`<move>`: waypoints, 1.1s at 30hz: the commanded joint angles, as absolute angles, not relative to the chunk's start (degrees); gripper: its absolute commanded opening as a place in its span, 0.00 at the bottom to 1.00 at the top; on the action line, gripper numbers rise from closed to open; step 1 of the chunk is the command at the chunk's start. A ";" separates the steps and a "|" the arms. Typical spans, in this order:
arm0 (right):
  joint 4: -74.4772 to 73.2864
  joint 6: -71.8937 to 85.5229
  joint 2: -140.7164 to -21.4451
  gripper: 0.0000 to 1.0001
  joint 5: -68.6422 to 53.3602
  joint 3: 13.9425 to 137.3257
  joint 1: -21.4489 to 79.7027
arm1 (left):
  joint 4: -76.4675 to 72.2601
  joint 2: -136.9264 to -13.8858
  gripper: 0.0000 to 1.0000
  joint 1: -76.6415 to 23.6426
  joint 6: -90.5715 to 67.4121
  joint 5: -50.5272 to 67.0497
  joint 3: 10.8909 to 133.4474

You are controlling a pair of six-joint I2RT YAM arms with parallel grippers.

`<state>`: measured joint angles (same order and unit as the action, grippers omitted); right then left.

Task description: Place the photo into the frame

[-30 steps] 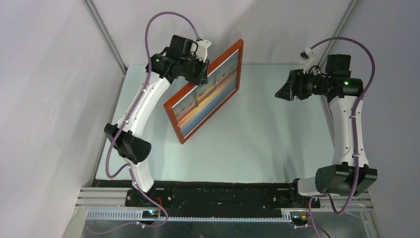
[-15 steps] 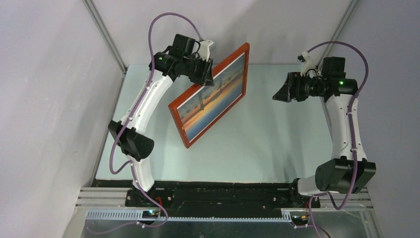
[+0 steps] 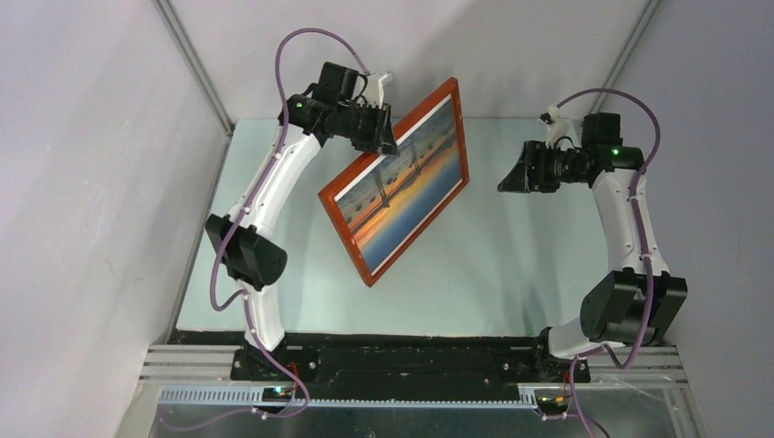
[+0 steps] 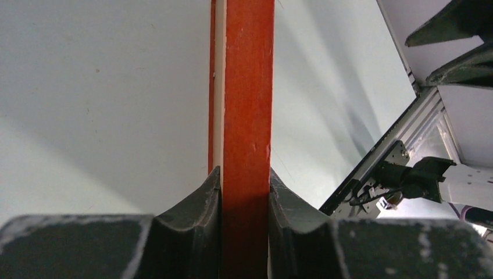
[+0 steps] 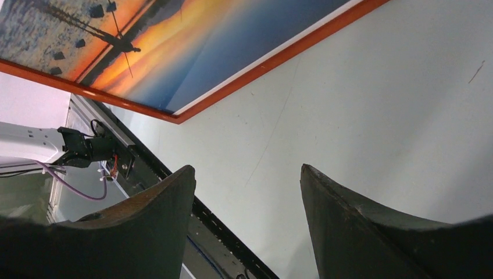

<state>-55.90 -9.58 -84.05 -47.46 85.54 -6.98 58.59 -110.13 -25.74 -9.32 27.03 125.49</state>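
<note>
The frame (image 3: 344,239) is an orange-brown rectangle held up in the air over the left-centre of the table, tilted on a diagonal. The photo (image 3: 406,187), an orange sunset over blue water, shows inside it. My left gripper (image 3: 383,139) is shut on the frame's upper long edge. In the left wrist view the red frame edge (image 4: 249,104) runs straight up from between the fingers of that gripper (image 4: 244,174). My right gripper (image 3: 504,181) hangs open to the right of the frame, apart from it. From the right wrist I see the photo (image 5: 192,46) and the frame (image 5: 279,55) beyond the open right gripper (image 5: 247,171).
The pale green table (image 3: 511,274) lies under both arms. A black rail (image 3: 411,351) with the arm bases runs along its near edge. Grey walls and metal corner posts (image 3: 196,68) close in the left, back and right sides.
My left arm has kept the frame nearly in place, turning it a little. The right gripper has drifted slightly left and stays open.
</note>
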 commanded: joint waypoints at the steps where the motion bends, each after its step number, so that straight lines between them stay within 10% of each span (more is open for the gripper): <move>1: -53.27 -10.85 -85.31 0.70 -48.17 84.77 -7.21 | 52.91 -109.57 0.00 -22.29 -11.52 28.87 127.62; 33: -43.22 -6.13 -101.93 0.70 -48.84 79.98 -4.55 | 48.90 -111.03 0.02 -9.79 -9.00 27.63 107.97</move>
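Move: My left hand already grips the upper-left rail of the frame with the photo in it, the frame hanging slanted. Its middle is about 4 cm back, 2 cm to the right and some 9 cm below that hand. From my open right hand the frame's middle is roughly 25 cm to the left, about level fore and aft and 6 cm lower. Its right corner is nearest, about 9 cm to the left and 1 cm ahead, some 5 cm below. The table beneath is bare. Keeping my pinch on the rail, I carry the frame left and forward with my left hand, about 9 and 6 cm, while sinking 6 cm, mostly late on, and turning some 10 degrees counter-clockwise. My right hand goes down about 10 cm beside the frame's right side, easing forward a few centimetres and tipping its fingers down some 13 degrees; they stay open, touching nothing. ##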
